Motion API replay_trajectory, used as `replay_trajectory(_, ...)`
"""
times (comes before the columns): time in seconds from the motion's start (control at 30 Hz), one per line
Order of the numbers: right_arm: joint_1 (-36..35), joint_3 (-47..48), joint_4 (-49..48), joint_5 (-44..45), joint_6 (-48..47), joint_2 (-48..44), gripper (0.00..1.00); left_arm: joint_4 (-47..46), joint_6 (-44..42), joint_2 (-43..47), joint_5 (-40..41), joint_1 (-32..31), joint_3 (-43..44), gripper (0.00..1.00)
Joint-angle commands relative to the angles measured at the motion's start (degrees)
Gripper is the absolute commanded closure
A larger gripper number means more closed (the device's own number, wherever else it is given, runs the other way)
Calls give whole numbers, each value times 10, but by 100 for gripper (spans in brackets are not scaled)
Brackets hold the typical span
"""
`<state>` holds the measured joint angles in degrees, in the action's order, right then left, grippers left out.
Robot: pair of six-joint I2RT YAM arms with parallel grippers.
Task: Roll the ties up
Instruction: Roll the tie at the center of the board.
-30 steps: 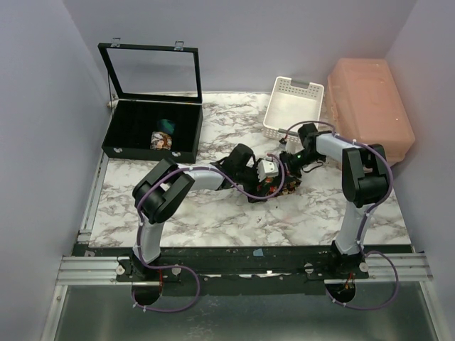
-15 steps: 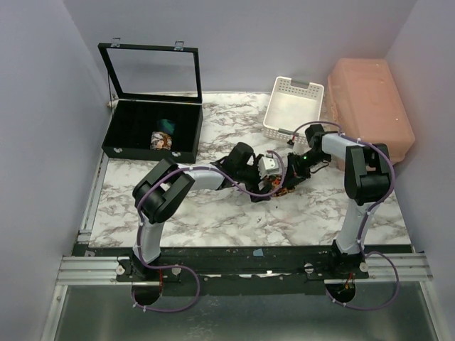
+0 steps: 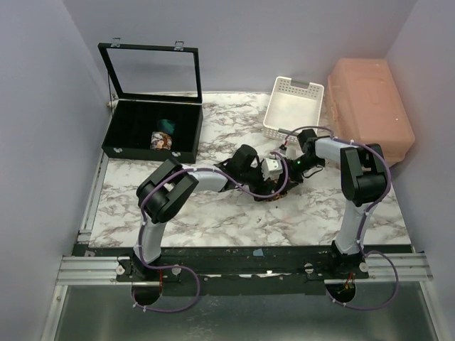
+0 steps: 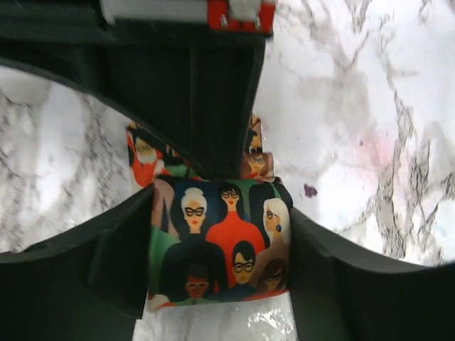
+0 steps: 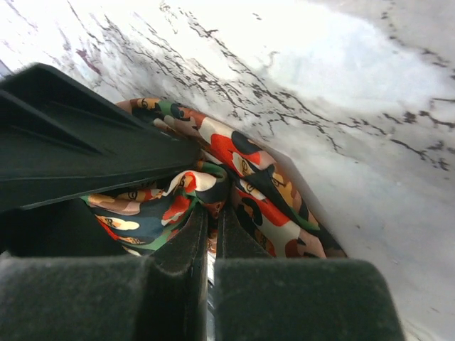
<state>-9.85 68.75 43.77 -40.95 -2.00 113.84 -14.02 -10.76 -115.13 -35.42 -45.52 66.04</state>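
Note:
A tie (image 4: 226, 238) printed with faces in red, green and dark blue sits as a short roll on the marble. My left gripper (image 4: 220, 277) is closing on the roll, one finger at each side. In the top view the two grippers meet over the roll (image 3: 272, 190) at mid-table. My right gripper (image 5: 211, 209) is shut, its tips pinching a fold of the same tie (image 5: 266, 181) at the roll's centre. Its dark body (image 4: 192, 92) comes in from the top of the left wrist view. Loose folds bulge on both sides of the right fingers.
An open black case (image 3: 153, 128) at the back left holds a rolled printed tie (image 3: 161, 141) and a teal one (image 3: 168, 126). A white slotted basket (image 3: 293, 106) and a pink lidded box (image 3: 370, 117) stand at the back right, close behind the right arm.
The right wrist has moved down toward the roll. The left gripper has edged right, staying around the roll.

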Motion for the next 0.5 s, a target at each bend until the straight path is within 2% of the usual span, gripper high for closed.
replay_trajectory(0.0, -8, -32, -46, 37, 16, 11, 99, 48, -31, 0, 7, -3, -31, 42)
replay_trajectory(0.13, -5, -26, -44, 22, 18, -23, 99, 79, -54, 5, 10, -2, -49, 63)
replay_trajectory(0.17, -4, -18, -39, 16, 18, -29, 96, 84, -59, 5, 12, -3, -51, 68)
replay_trajectory(0.23, -3, 4, -18, -6, 13, -36, 83, 91, -61, 5, 15, -3, -51, 75)
replay_trajectory(0.3, -3, 21, -1, -34, 16, -43, 70, 95, -62, 5, 15, -2, -47, 79)
replay_trajectory(0.47, -4, 30, 24, -96, 38, -63, 60, 104, -61, 2, 20, -3, -34, 80)
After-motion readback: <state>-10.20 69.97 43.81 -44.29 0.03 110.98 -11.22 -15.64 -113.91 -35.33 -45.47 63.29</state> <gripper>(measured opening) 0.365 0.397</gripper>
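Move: The rolled tie sits just below the left hand point, 2 cm down and about 1 cm back, already between the open fingers. Its unrolled tail lies some 4 cm to the right, 1 cm farther out and 4 cm down; the dark speck is about 6 cm back, 2 cm right and 4 cm down. The white basket is roughly 24 cm ahead and 6 cm right, 1 cm lower. From the right hand, the roll lies 3 cm left and 1 cm back, level. The left fingers close from the roll's front and back sides and pinch it, the hand first settling down and back a bit under 2 cm, then easing a little left. The shut right fingertips, tucked in at the roll's right side by the tail, come free, rising about 2.5 cm with a small drift left while they open roughly a third. ##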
